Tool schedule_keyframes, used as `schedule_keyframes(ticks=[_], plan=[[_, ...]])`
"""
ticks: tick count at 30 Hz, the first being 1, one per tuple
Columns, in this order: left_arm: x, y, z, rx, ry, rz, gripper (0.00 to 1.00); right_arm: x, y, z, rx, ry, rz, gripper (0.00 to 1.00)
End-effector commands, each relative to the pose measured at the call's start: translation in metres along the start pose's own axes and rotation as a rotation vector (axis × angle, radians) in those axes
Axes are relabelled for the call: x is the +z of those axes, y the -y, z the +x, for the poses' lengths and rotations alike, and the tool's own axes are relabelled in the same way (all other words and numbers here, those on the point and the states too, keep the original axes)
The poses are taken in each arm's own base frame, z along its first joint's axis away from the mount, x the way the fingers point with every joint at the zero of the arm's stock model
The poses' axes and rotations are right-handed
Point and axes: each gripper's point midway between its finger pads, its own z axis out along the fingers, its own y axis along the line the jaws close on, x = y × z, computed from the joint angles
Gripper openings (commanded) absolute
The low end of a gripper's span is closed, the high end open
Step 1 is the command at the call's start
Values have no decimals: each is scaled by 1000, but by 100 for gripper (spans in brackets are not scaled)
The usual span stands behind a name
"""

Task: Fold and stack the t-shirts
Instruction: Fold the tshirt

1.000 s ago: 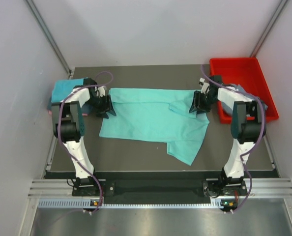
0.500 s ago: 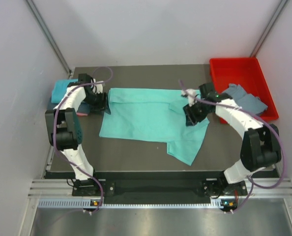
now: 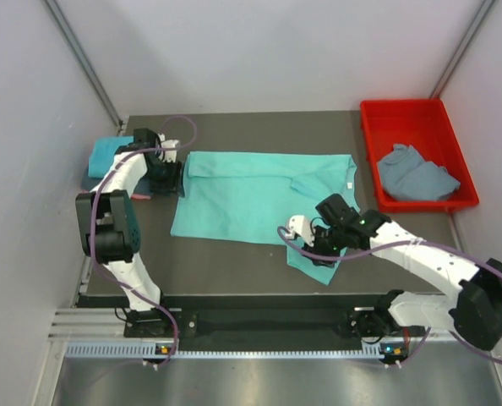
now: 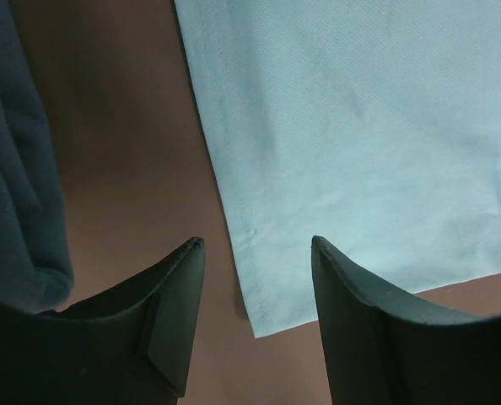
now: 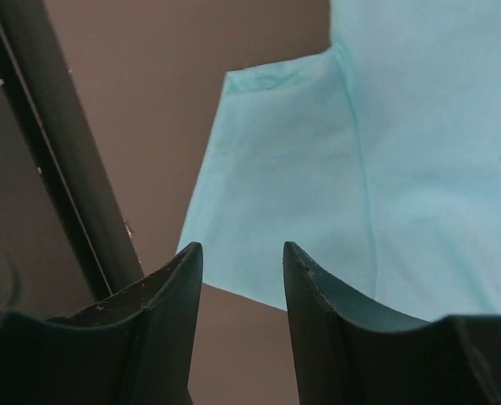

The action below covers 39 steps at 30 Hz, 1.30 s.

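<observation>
A turquoise t-shirt (image 3: 251,194) lies spread flat in the middle of the dark table. My left gripper (image 3: 180,178) is at its left edge; in the left wrist view the gripper (image 4: 257,245) stands open, with a corner of the turquoise cloth (image 4: 335,126) showing between the fingers. My right gripper (image 3: 312,247) hovers low at the shirt's near sleeve (image 3: 320,264). From the right wrist, that gripper (image 5: 242,247) is open over the sleeve hem (image 5: 276,202) and holds nothing. A folded teal t-shirt (image 3: 107,152) lies at the far left. A slate grey-blue t-shirt (image 3: 416,173) is crumpled in the red tray (image 3: 416,114).
The red tray stands at the table's back right corner. The table's near edge (image 5: 65,169) runs close to the right gripper. Grey walls close in on the left and right. The teal cloth (image 4: 14,169) lies just left of the left fingers.
The right arm swung from the shirt's top right corner beside the tray down to its near sleeve. That corner now lies flat. The left arm shifted only slightly.
</observation>
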Motion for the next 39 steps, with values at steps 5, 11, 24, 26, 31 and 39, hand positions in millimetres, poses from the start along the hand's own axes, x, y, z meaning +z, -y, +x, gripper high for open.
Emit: schedule_keyframes(ticks=[5,11,24,26,31,39], plan=[[-15,3,3,-2,78,-21,57,-5,-28,30,-187,-66,14,42],[-8,12,15,-50,53,24,57,-1,-31,46,-228,-111,4,41],[2,7,12,-73,3,25,56,16,-39,45,-370,-138,-52,43],[5,4,12,-71,-4,16,56,18,-42,43,-389,-136,-65,43],[7,2,7,-80,0,23,56,21,-45,44,-406,-156,-91,43],[11,6,2,-145,-5,53,56,29,-46,52,-416,-180,-110,45]])
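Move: From the right hand, the tip of the t-shirt's near sleeve lies about 6 cm back, 3 cm to the right and 7 cm down. The sleeve's other cuff corner is some 10 cm to the hand's left and 1 cm ahead; the table's front edge runs about 3 cm nearer the base than the tip. From the left hand, the sleeve tip is roughly 28 cm back and 46 cm to the right. Back and down, some 5 cm each, with about 3 cm to the right, the right hand closes in on the sleeve tip, turning about 20 degrees counter-clockwise while its fingers swing more upright and stay half open. The left hand, still open above the shirt's left edge, eases back about 3 cm, then forward again and slightly lower. ##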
